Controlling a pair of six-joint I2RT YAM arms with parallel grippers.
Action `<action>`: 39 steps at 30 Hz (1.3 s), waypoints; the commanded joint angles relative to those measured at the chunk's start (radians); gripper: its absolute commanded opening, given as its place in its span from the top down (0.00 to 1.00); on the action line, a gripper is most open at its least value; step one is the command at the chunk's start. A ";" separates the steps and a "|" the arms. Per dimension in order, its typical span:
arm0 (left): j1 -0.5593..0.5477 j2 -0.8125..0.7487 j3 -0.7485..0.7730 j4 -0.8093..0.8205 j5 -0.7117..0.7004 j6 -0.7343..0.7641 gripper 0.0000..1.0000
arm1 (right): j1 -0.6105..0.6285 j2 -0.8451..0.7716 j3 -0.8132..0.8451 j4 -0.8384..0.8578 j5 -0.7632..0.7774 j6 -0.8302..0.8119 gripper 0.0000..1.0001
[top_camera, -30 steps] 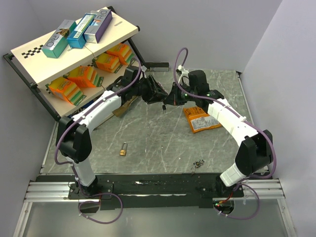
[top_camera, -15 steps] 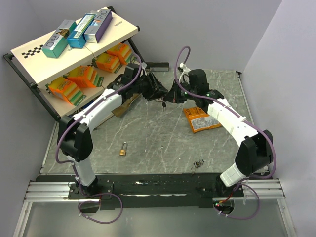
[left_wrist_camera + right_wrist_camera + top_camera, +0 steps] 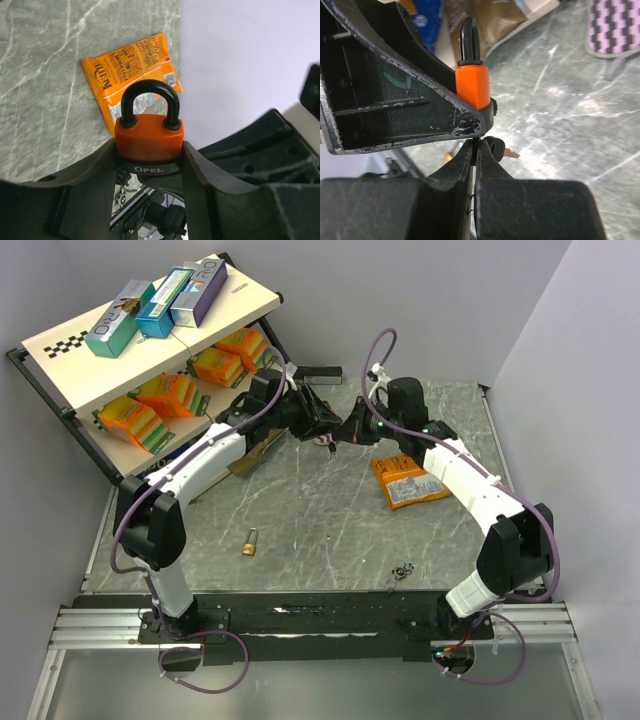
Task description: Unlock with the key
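Observation:
My left gripper (image 3: 149, 156) is shut on an orange padlock (image 3: 149, 137) with a black shackle, held above the table at the back middle (image 3: 327, 429). The right wrist view shows the padlock (image 3: 472, 85) side-on, its black base pointing at my right gripper (image 3: 476, 145). That gripper is shut on the thin head of a key, right under the padlock's base. A second black-headed key (image 3: 493, 146) hangs beside the fingers, its brass blade sticking out to the right. Whether the held key's blade sits in the lock is hidden. In the top view the right gripper (image 3: 346, 433) meets the left gripper (image 3: 320, 425).
An orange snack packet (image 3: 408, 480) lies under the right arm. A small brass padlock (image 3: 250, 541) and a loose key ring (image 3: 403, 569) lie nearer the front. A slanted shelf (image 3: 60, 345) with boxes stands at the back left, a brown bag (image 3: 255, 452) below it.
The right gripper has moved up and back, closing in on the padlock's base. The left arm has shifted the padlock slightly up. Both grips are unchanged.

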 commanded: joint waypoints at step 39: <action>-0.053 -0.053 0.021 0.004 0.143 0.006 0.99 | -0.090 -0.254 -0.170 0.073 -0.061 -0.126 0.37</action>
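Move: The left fingers still grip the orange padlock, its middle about 1 cm above their hand point; the key held in the right fingers stands about 2 cm below that hand point and 1 cm to its right. From the right hand the padlock sits about 3 cm above, 1 cm ahead and 1 cm left. The checkered potholder lies some 10 cm ahead, 6 cm left and 24 cm below the right hand, the orange bag some 3 cm back, 17 cm right and 23 cm below. Keep the padlock gripped in the left hand and the key pinched in its underside with the right, and lift both grippers together about 7 cm, tilting the left fingertips up some 15 degrees while the right wrist rolls its left side up about as much. Hold briefly, then open the right fingers halfway to let go of the key as both hands sink some 3 cm, easing back and to the right. ##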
